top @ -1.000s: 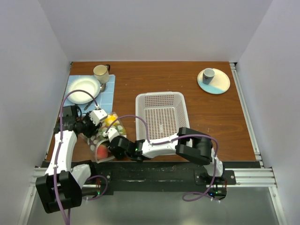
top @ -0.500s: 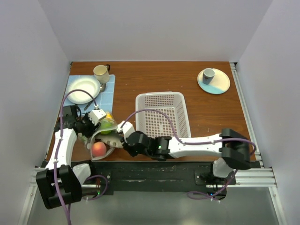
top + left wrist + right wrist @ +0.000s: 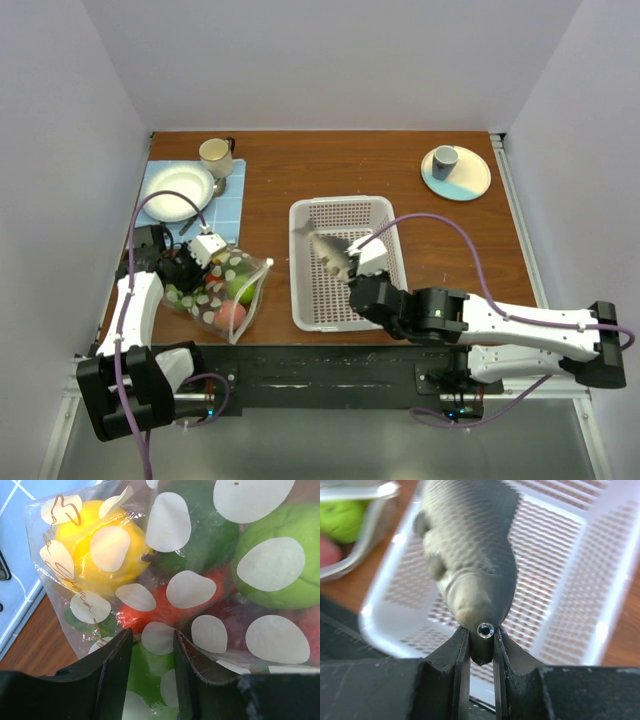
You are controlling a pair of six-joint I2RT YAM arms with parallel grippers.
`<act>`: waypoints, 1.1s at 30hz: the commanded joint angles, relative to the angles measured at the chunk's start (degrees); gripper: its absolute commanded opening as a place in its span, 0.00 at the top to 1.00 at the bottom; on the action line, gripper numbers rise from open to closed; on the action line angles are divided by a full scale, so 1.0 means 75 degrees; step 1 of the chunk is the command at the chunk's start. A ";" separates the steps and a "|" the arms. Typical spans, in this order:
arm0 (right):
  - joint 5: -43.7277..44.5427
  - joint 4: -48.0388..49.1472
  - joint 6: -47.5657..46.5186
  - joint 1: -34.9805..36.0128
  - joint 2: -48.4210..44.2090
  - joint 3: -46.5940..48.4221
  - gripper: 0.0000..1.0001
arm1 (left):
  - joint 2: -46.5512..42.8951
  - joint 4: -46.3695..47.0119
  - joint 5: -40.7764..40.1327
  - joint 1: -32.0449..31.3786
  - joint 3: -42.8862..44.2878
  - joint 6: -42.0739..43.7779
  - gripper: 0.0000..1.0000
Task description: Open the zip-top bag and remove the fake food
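Note:
The zip-top bag (image 3: 215, 290), clear with white oval dots, lies at the table's front left with its mouth toward the basket. Through it show a yellow fruit (image 3: 80, 545), a green fruit (image 3: 272, 580), an orange-red carrot piece (image 3: 170, 607) and a red-pink fruit (image 3: 230, 315). My left gripper (image 3: 196, 268) is part open at the bag's far-left end, and the film fills the gap between its jaws (image 3: 150, 650). My right gripper (image 3: 352, 268) is shut on the head of the grey fish (image 3: 470, 555), held above the white basket (image 3: 340, 202).
The white perforated basket (image 3: 560, 580) stands mid-table. At the back left a white bowl (image 3: 177, 190) sits on a blue mat, with a cream cup (image 3: 215, 155) beside it. At the back right a grey cup (image 3: 445, 160) stands on a plate (image 3: 470, 180).
My right gripper has drawn the grey fish out of the bag and carried it right, over the basket. The bag has settled flatter. My left gripper has stayed on it.

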 commanded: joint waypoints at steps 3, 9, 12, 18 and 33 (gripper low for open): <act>0.1949 -0.2275 0.2205 -0.0348 -0.0237 -0.0140 0.97 | -0.0003 -0.0163 0.0173 0.0065 0.0226 -0.0045 0.58; 0.1446 -0.2019 0.1960 -0.0524 0.0969 0.0256 0.40 | -0.0073 -0.0257 0.0149 0.0065 0.0285 -0.0010 0.59; 0.1225 -0.1718 0.1693 -0.0396 0.1299 0.0761 0.18 | -0.0096 -0.0304 0.0161 0.0065 0.0308 0.0002 0.60; 0.0310 0.1271 -0.0733 0.0413 0.1180 0.1112 0.01 | -0.0073 -0.0257 0.0149 0.0053 0.0273 0.0014 0.61; -0.1460 0.3358 -0.2375 0.0871 0.5423 0.2567 0.01 | -0.0085 -0.0105 -0.0014 0.0065 0.0062 0.0201 0.62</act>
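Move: The right hand holds the fish by its head, above the near part of the white basket; the basket's middle lies about 9 cm ahead, barely 1 cm right and 16 cm below. The bag's open mouth is some 19 cm to this hand's left, 2 cm ahead and 14 cm down, with the peach 24 cm left, level fore and aft, 15 cm below. From the left hand, the basket is roughly 33 cm right, 3 cm ahead and slightly lower. Rightward about 6 cm and then down some 5 cm, the right hand carries the fish over the basket and opens wide to let it go. Lifting again, it swings some 20 cm left, sinking and drawing back a little towards the bag's mouth, fingers still wide, wrist turning counter-clockwise about 35 degrees. The left hand stays on the bag, its fingers astride the green food through the film. ##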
